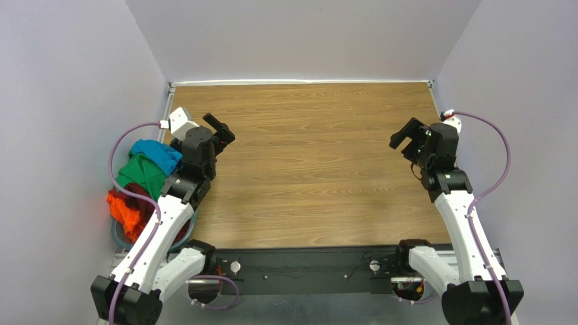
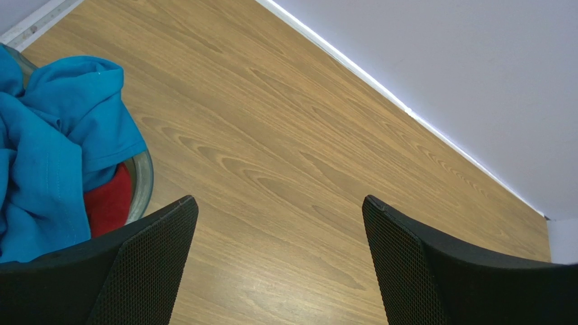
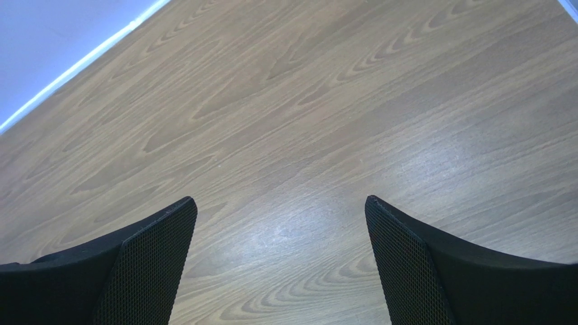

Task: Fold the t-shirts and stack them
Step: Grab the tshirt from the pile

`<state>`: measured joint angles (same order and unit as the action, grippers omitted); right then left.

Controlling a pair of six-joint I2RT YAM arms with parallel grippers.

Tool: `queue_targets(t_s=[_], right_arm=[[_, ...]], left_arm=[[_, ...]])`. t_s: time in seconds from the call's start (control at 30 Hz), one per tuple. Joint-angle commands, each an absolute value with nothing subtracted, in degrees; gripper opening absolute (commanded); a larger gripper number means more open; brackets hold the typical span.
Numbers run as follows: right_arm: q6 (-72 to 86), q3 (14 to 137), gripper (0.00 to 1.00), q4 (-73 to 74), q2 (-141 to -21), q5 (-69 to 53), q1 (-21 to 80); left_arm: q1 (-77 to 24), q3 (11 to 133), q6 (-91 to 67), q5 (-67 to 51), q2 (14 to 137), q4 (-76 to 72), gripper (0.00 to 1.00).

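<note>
The t-shirts lie crumpled in a heap at the table's left edge: a teal-blue one [image 1: 156, 153] on top, a green one [image 1: 141, 173] under it, a dark red one [image 1: 141, 195] and a bright orange one [image 1: 126, 210] at the near side. In the left wrist view the teal-blue shirt [image 2: 47, 149] drapes over a red one [image 2: 108, 203] at the far left. My left gripper [image 1: 222, 131] hovers just right of the heap, open and empty [image 2: 279, 203]. My right gripper [image 1: 406, 137] is open and empty over the table's right side [image 3: 281, 202].
A grey-blue round basket [image 1: 119, 238] holds the heap, its rim [image 2: 144, 177] showing beside the left finger. The wooden table [image 1: 312, 162] is walled by grey panels on three sides. A black rail [image 1: 305, 269] with both arm bases runs along the near edge.
</note>
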<state>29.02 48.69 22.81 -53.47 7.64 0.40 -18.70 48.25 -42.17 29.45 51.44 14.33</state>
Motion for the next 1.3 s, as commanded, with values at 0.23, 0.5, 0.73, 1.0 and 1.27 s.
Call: queue_targets(t_s=[0.23, 0.5, 0.73, 1.0, 1.27], right_arm=[[22.2, 49.6, 1.00, 23.0, -51.9, -3.6, 0.2], [22.9, 49.6, 1.00, 23.0, -55.6, -8.5, 0.2], [25.2, 49.7, 1.00, 23.0, -57.6, -9.8, 0.3], [25.2, 49.9, 1.00, 22.9, -61.6, -18.5, 0.3], [24.8, 50.0, 1.00, 23.0, -61.2, -17.6, 0.3]], left_arm=[[-9.3, 51.2, -49.2, 37.3, 53.6, 24.3, 0.98], [3.2, 51.8, -52.5, 35.9, 59.4, 27.4, 0.98], [6.9, 52.6, -58.8, 37.4, 58.5, 34.9, 0.98], [7.9, 50.6, -61.8, 43.2, 56.4, 38.7, 0.98], [8.8, 49.2, -56.6, 40.8, 59.1, 29.0, 0.95]])
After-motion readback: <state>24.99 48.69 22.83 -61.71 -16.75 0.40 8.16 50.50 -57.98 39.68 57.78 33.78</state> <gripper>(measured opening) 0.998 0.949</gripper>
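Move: The blue t-shirt on the basket pile lies some 14 cm to the left hand's left, about 4 cm back and roughly 12 cm lower. The green shirt is about 19 cm left and 9 cm back, the dark red one some 20 cm left and 14 cm back, and the orange one about 26 cm left and 20 cm back, all at much the same height. From the right hand, the blue shirt is roughly 80 cm left, 3 cm back. The left hand heads for the blue t-shirt, swinging about 17 cm left and sinking some 7 cm, then easing about 5 cm back to hang over the blue and green shirts. On the way it turns counter-clockwise some 40 degrees and tips down, fingers staying wide open; no touch can be seen. The open right hand drifts about 7 cm left over bare table, sinking and turning counter-clockwise. ##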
